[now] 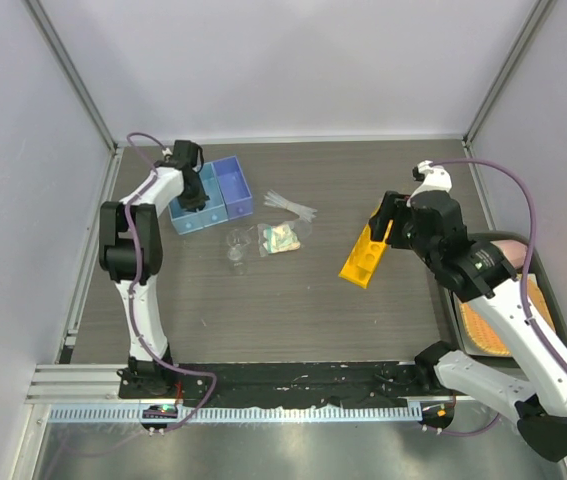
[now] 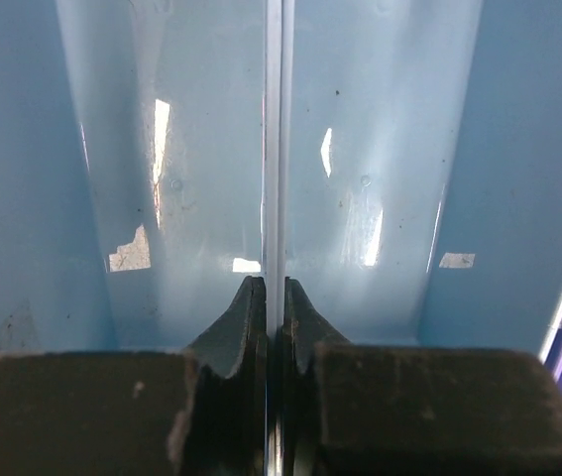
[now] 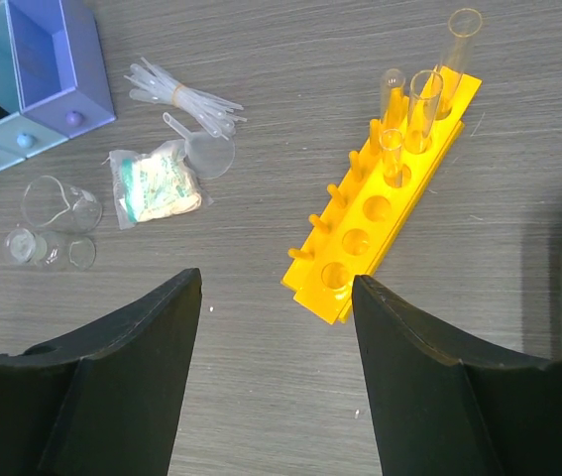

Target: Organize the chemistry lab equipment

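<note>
My left gripper reaches down into the light blue bin at the back left. Its jaws are shut on a thin wall of the bin that runs straight up the view. My right gripper hangs open and holds nothing, above the table by the far end of the yellow rack. Several clear test tubes stand in the rack's far holes. Left of the rack lie a bundle of droppers, a clear funnel, a packet with green-beige contents and a small beaker.
A purple bin stands against the light blue one. A grey tray with an orange woven mat sits at the right edge, under my right arm. Small clear pieces lie beside the beaker.
</note>
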`<action>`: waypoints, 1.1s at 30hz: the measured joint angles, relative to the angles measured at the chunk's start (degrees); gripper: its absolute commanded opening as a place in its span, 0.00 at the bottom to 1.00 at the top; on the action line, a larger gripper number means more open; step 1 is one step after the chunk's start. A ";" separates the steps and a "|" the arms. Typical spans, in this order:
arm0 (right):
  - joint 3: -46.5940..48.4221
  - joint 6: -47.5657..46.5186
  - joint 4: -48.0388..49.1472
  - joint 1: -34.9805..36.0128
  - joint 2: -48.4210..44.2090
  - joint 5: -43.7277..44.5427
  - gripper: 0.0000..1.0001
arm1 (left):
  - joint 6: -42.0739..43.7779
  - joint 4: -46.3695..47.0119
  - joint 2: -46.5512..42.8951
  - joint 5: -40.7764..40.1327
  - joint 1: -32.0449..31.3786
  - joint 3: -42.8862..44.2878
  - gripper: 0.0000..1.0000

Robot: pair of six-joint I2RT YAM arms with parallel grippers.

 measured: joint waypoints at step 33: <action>-0.70 0.63 -8.55 0.39 -9.31 -1.86 0.67 | -22.86 7.52 -30.47 -10.97 -23.93 -41.31 0.00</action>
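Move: The blue-and-purple organizer is already pinched by the left hand on the wall between its two blue compartments, its middle some 4 cm ahead of and 4 cm right of that hand. It is bound for the table nearer the robot, where a clear beaker stands roughly 10 cm back and 13 cm right of the hand, a small bottle 17 cm back and 12 cm right, and the plastic bag 10 cm back and 26 cm right. From the right hand the organizer lies about 25 cm ahead, 58 cm left and well below. The organizer is dragged over the table by the left hand, still pinching its divider: about 18 cm back towards the robot and 10 cm right, slanting more to the right at the end, with hardly any turn. Its front comes up against the beaker and bottle and its purple end against the bag, pushing them along. Meanwhile the open, empty right hand draws back some 5 cm, above the table. ##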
